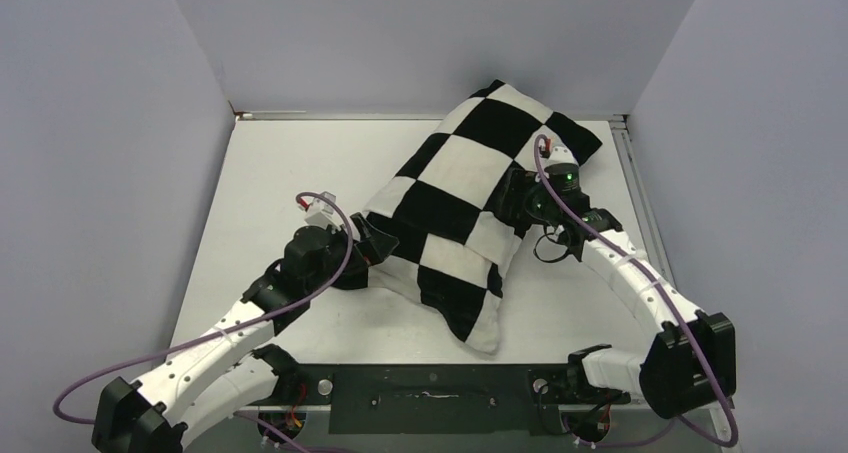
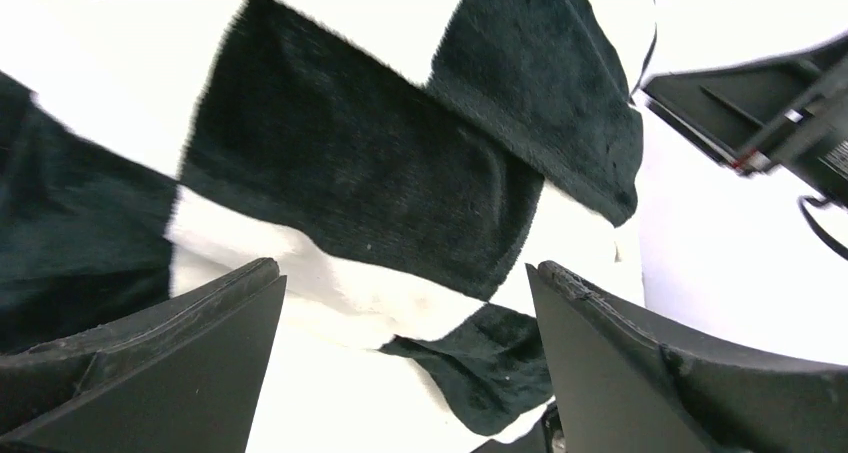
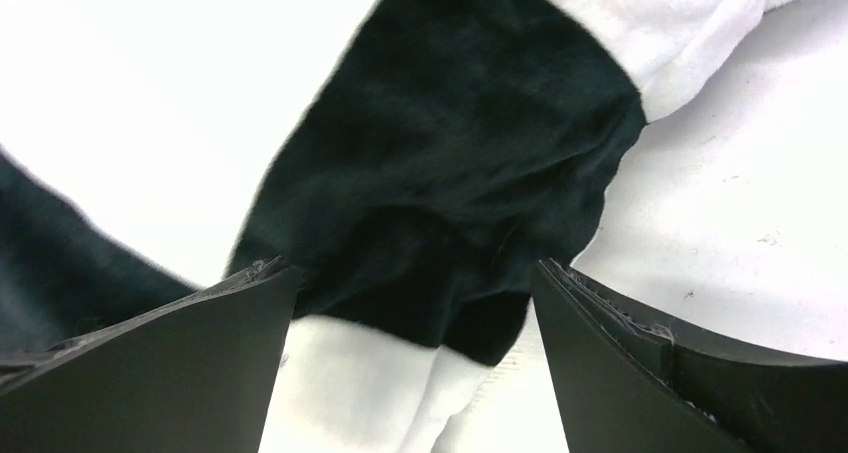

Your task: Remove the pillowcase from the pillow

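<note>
The black-and-white checkered pillowcase (image 1: 462,198) lies diagonally across the table, from the far right corner down toward the near middle. It covers the pillow, which is hidden inside. My left gripper (image 1: 372,241) is open at the case's left edge; its jaws stand wide apart around the checkered fabric (image 2: 400,223). My right gripper (image 1: 515,205) is open at the case's right edge; its jaws straddle a folded black-and-white edge (image 3: 440,233) without closing on it.
The white table (image 1: 280,173) has grey walls on three sides. A black rail (image 1: 430,393) with the arm bases runs along the near edge. The right arm (image 2: 770,103) shows at the top right of the left wrist view.
</note>
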You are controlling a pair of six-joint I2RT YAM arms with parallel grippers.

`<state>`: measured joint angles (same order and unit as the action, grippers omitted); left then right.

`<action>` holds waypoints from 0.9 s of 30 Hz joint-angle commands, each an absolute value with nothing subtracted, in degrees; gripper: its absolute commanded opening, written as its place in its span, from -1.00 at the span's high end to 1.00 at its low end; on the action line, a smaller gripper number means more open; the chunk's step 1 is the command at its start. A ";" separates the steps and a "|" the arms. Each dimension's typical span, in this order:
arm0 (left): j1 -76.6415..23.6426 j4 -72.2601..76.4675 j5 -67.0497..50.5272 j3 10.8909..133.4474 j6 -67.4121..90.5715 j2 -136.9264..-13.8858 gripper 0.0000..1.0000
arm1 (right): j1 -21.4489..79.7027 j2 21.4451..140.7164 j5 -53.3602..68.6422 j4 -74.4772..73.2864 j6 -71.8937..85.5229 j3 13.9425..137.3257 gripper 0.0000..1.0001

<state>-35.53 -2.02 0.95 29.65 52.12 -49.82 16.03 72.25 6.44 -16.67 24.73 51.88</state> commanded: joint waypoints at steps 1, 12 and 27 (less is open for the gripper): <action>-34.42 -11.98 9.06 35.91 45.50 -46.46 -0.95 | 18.01 66.70 2.28 -21.13 22.51 54.36 -0.79; -23.22 -12.84 -3.77 46.91 38.65 -59.07 -0.93 | 23.66 65.71 6.96 -19.81 27.31 55.15 -0.79; -35.72 -12.90 2.70 40.93 37.07 -53.40 -0.93 | 49.62 75.80 -20.55 -30.48 16.70 63.95 -0.79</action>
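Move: The white patch in the middle of the pillowcase's near half lies about 12 cm left of the right hand, 9 cm back and 8 cm below; from the left hand it is some 16 cm to the right, about level fore and aft, and 9 cm below. From the right hand, the folded white flap sits 4 cm left, 5 cm back; the case's near tip is 6 cm left, 25 cm back. The dark side corner lies roughly 6 cm left of the left hand, 3 cm back. Towards the pillowcase's near middle patch the open right hand first lifts slightly, then sweeps about 12 cm left and 8 cm back across the near half, turning some 20 degrees counter-clockwise with its left side dipping. The open left hand swings about 6 cm forward and 5 cm left, rising, then comes most of the way back, rolled slightly left side up. Neither grips. ##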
